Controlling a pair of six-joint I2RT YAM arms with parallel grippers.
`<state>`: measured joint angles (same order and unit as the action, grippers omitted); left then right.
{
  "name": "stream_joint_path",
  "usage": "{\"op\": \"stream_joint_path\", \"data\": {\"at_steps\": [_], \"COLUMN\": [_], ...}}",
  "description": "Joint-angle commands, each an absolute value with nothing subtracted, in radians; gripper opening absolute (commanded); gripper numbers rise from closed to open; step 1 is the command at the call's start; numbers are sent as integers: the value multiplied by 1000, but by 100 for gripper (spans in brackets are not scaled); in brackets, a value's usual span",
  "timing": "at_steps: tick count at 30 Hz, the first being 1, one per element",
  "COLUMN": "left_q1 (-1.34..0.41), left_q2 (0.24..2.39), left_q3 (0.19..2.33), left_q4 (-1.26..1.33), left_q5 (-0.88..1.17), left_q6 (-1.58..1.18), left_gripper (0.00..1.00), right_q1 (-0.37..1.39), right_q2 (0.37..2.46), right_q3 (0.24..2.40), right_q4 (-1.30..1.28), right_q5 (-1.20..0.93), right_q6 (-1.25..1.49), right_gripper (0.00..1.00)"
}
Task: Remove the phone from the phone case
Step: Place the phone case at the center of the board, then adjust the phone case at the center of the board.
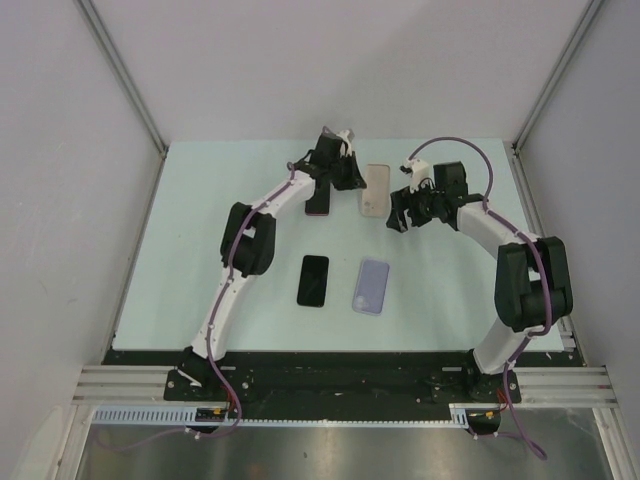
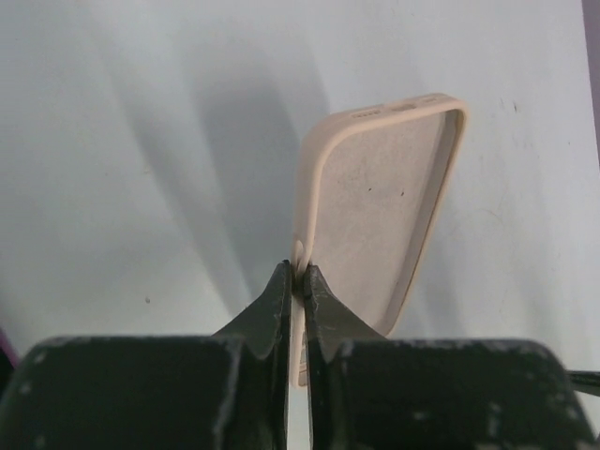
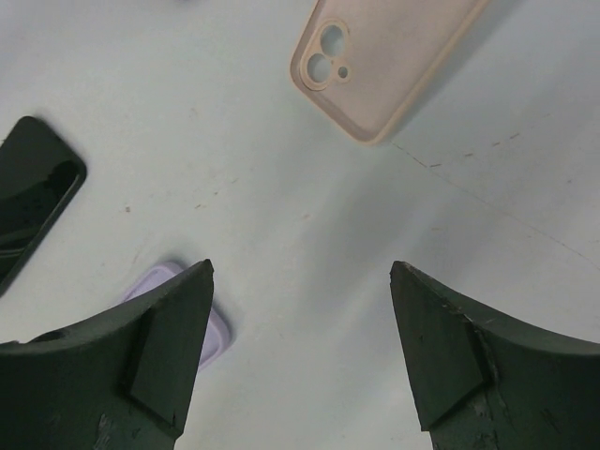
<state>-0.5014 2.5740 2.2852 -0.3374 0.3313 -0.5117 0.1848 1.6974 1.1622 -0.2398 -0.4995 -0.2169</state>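
A beige phone case (image 2: 375,206) stands tilted on the table, its bare lining facing me and no phone inside it. My left gripper (image 2: 300,267) is shut on its left rim. From above, that case (image 1: 375,190) sits at the back middle, with the left gripper (image 1: 347,174) at its left edge. A bare black phone (image 1: 313,280) lies flat in the front middle. My right gripper (image 1: 398,215) hovers just right of the case, open with nothing between its fingers (image 3: 178,328). The right wrist view shows the case's camera-hole end (image 3: 375,56) and the phone (image 3: 33,197).
A lilac case (image 1: 371,286) lies right of the black phone and partly behind my right gripper's left finger (image 3: 187,319). A dark flat thing with a magenta edge (image 1: 318,203) lies under the left arm. White walls enclose the table (image 1: 200,200) on three sides.
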Motion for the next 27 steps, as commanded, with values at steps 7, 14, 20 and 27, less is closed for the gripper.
{"op": "stream_joint_path", "data": {"at_steps": [7, 14, 20, 27], "left_q1": [-499, -500, -503, -497], "left_q2": [2628, 2637, 2632, 2536], "left_q3": [2341, 2353, 2375, 2368], "left_q4": [-278, -278, -276, -276], "left_q5": [241, 225, 256, 343], "left_q6": [-583, -583, -577, -575], "left_gripper": [15, 36, 100, 100], "right_q1": [213, 216, 222, 225], "right_q2": [1724, 1721, 1712, 1700], "right_q3": [1197, 1197, 1197, 1195], "right_q4": [-159, -167, -221, -363], "right_q5": [-403, -416, -423, -449], "right_q6": [-272, -264, -291, -308], "right_gripper": [80, 80, 81, 79]}}
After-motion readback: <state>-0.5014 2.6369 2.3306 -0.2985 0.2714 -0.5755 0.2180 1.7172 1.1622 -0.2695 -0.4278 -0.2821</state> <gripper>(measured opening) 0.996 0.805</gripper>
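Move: The left hand still pinches the long left edge of the beige phone case. The bare spot it is bound for centres about 3 cm right, 1 cm back and 5 cm below this hand. At table level, the rimmed phone lies some 12 cm left and 1 cm back, the purple case about 27 cm back and 3 cm right. From the right hand the spot is roughly 12 cm ahead, 6 cm left and 8 cm below. Keeping its pinch on the case's left edge, the left hand lowers it about 3.5 cm onto the board, easing slightly forward and turning some 5 degrees counter-clockwise. The fingers then spread, slowly at first and then fully, letting go as the hand lifts about 2 cm and stays over the case. ##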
